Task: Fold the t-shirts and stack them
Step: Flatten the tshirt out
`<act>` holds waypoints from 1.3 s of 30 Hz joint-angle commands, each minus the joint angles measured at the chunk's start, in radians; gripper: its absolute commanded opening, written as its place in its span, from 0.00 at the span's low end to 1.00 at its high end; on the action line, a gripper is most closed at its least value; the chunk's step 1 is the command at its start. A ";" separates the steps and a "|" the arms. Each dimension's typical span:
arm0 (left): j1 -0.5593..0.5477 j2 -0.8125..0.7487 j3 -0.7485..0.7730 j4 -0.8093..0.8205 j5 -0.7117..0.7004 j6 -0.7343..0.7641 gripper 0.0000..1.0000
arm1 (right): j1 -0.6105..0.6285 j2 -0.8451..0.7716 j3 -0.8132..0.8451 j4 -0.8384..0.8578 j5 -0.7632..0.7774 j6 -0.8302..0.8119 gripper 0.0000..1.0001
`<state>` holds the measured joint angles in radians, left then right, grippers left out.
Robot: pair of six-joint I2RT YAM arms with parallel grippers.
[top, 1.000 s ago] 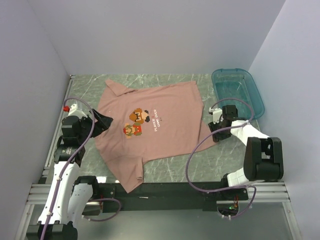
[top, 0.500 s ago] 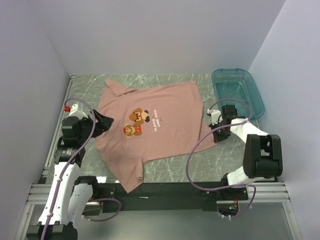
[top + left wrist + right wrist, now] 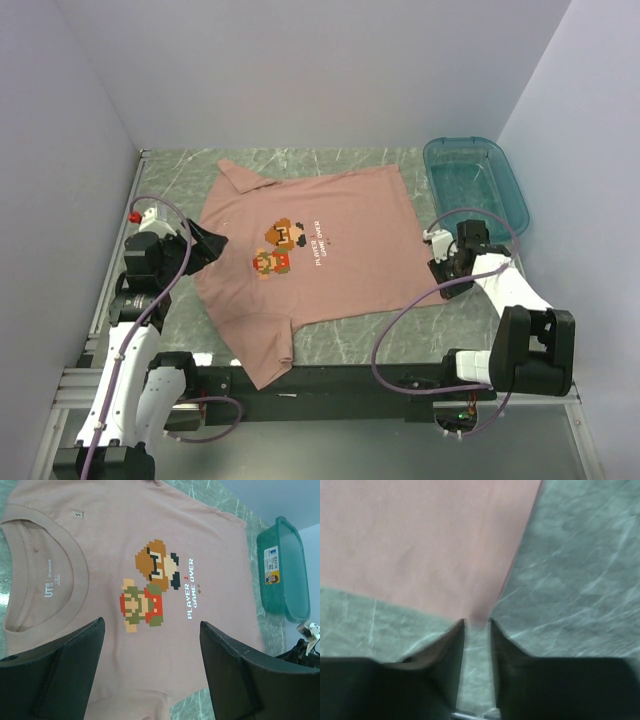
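One salmon-pink t-shirt (image 3: 320,270) lies flat and print-up on the marble table, collar toward the left arm. The left wrist view shows its pixel-character print (image 3: 150,590) and collar. My left gripper (image 3: 207,243) hovers over the collar side with its jaws wide apart (image 3: 152,625) and nothing between them. My right gripper (image 3: 443,270) is low at the shirt's right hem. In the right wrist view the shirt's corner (image 3: 479,615) lies loose just beyond the slightly open fingertips of that gripper (image 3: 477,624).
A teal plastic tub (image 3: 505,170) stands at the back right, also visible in the left wrist view (image 3: 282,580). Grey walls close in the table on three sides. One sleeve (image 3: 265,350) hangs toward the near edge rail.
The right gripper closed on the shirt's right edge and moved right, and the whole shirt slid a little rightward with it. The left arm stayed put.
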<state>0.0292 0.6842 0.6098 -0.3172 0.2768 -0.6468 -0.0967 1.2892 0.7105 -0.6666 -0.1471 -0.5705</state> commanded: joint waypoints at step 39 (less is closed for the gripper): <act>0.094 1.827 1.564 0.038 -0.036 -0.194 0.45 | 0.270 -0.030 0.294 -0.008 -0.568 -0.039 0.54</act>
<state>0.1047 2.4668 2.1086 -0.3180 0.2024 -0.7746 0.1844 1.2575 0.9989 -0.7090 -0.7307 -0.6205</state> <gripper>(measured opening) 0.450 0.543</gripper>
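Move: Beyond the left hand, about 40 cm ahead, 5 cm to its left and 19 cm below, lies the shirt's far sleeve tip. The collar is some 11 cm ahead and 5 cm left of that hand, the cartoon print 13 cm ahead and 15 cm right. Right under the right hand's fingers, about 2 cm below and 1 cm ahead, is the hem corner; the bin's middle stands some 32 cm ahead and 11 cm right of that hand. Reaching far out past the collar, the left hand travels some 38 cm forward, sinking about 12 cm and drifting left, towards the far sleeve tip; it tips farther down while its fingers narrow to about half open. The right hand leaves the hem corner, opening wider, and swings about 17 cm left and 12 cm up over the shirt, rolling and turning counter-clockwise, then hovers. ##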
